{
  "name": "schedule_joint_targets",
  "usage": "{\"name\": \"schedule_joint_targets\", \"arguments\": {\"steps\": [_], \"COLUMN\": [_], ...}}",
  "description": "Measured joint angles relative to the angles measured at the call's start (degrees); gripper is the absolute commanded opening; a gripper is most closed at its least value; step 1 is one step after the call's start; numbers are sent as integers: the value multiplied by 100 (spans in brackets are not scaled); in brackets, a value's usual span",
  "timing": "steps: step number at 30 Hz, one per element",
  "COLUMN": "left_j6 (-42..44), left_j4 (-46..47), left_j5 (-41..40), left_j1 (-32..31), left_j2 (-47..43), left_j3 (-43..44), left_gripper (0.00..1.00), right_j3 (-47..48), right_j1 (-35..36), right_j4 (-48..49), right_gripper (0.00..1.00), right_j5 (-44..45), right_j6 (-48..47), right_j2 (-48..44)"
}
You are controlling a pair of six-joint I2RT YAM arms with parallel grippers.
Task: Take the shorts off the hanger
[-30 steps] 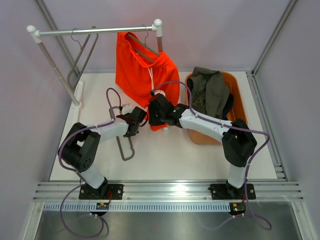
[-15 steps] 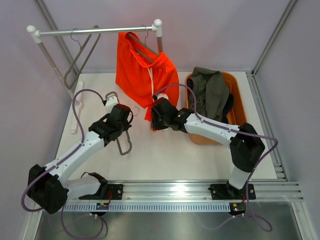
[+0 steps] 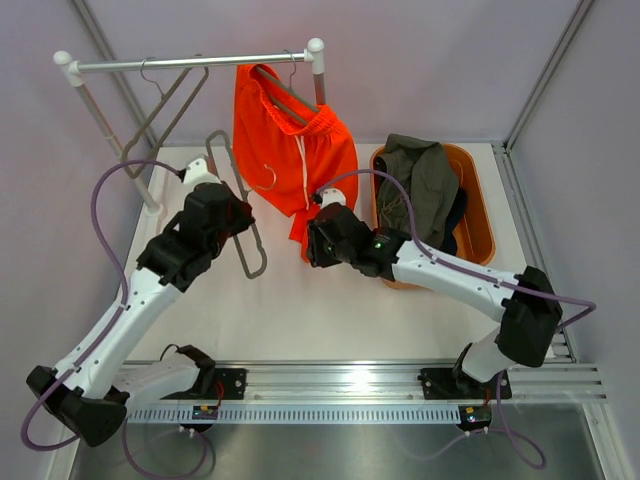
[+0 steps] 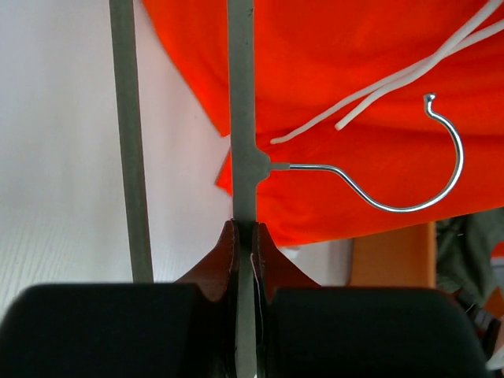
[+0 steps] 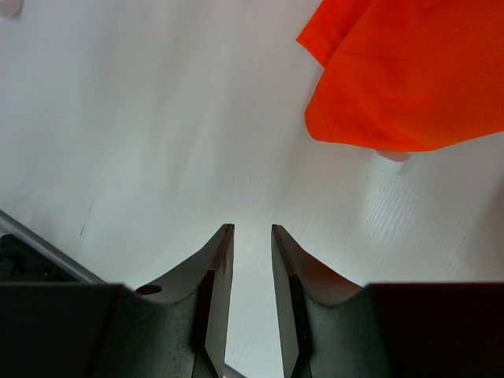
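Note:
The orange shorts point(image 3: 290, 150) hang from a hanger on the rail, and they fill the upper right of the left wrist view point(image 4: 354, 79). My left gripper point(image 3: 238, 212) is shut on the bar of an empty grey hanger point(image 3: 248, 250), held above the table left of the shorts. The bar point(image 4: 241, 118) runs between the closed jaws and its wire hook point(image 4: 409, 177) points toward the shorts. My right gripper point(image 3: 309, 244) hovers low by the shorts' lower corner point(image 5: 409, 71), open point(image 5: 249, 228) with only white table between the fingers. Olive-grey shorts point(image 3: 420, 180) and navy shorts point(image 3: 457, 215) lie in the basket.
The orange basket point(image 3: 478, 215) stands at the right of the table. The rack's rail point(image 3: 190, 62) crosses the back, with another empty hanger point(image 3: 165, 105) on it. Its white foot point(image 3: 155, 190) stands at the left. Grey walls enclose the table.
My left arm has lifted the grey hanger off the table. The right gripper has shifted slightly nearer, staying by the shorts' hem.

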Motion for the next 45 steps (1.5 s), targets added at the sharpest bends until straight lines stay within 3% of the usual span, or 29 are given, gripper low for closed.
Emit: {"name": "schedule_joint_targets", "arguments": {"steps": [8,22,32,45], "left_j6": [0,-166,-745,-1193], "left_j4": [98,678,1384,2107], "left_j5": [573,2964,4210,4778], "left_j1": [544,2238,2957,3467], "left_j2": [122,1294,2011,2271], "left_j3": [826,2428,2732,2835], "left_gripper": [0,0,0,0], "right_j3": [-127,-396,-396,-398], "right_j1": [181,181,181,181], "right_j4": [-184,-584,-706,-708], "right_gripper": [35,36,36,36], "right_j5": [223,518,704,710], "right_j6": [-2,-79,-151,-175], "right_j2": [-802,-1436,-1508,-1471]}}
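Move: The left hand still holds the empty hanger; the free stretch of rail it is taken to lies about 20 cm ahead, 4 cm left and 24 cm above. From this hand, the hung empty hanger is roughly 15 cm ahead, 13 cm left and 14 cm above, and the red shorts some 14 cm ahead, 13 cm right and 4 cm above. From the empty right hand, that rail stretch is about 22 cm ahead, 20 cm left and 33 cm up. Up and forward, about 17 and 14 cm, the left hand carries the pinched empty hanger to the rail, rising first, then reaching out, ending up and a little left. On the way it rolls left side down some 30 degrees and tips its fingers upward. The right hand, open and empty, draws off right, up and slightly back from below the red shorts, then waits. ##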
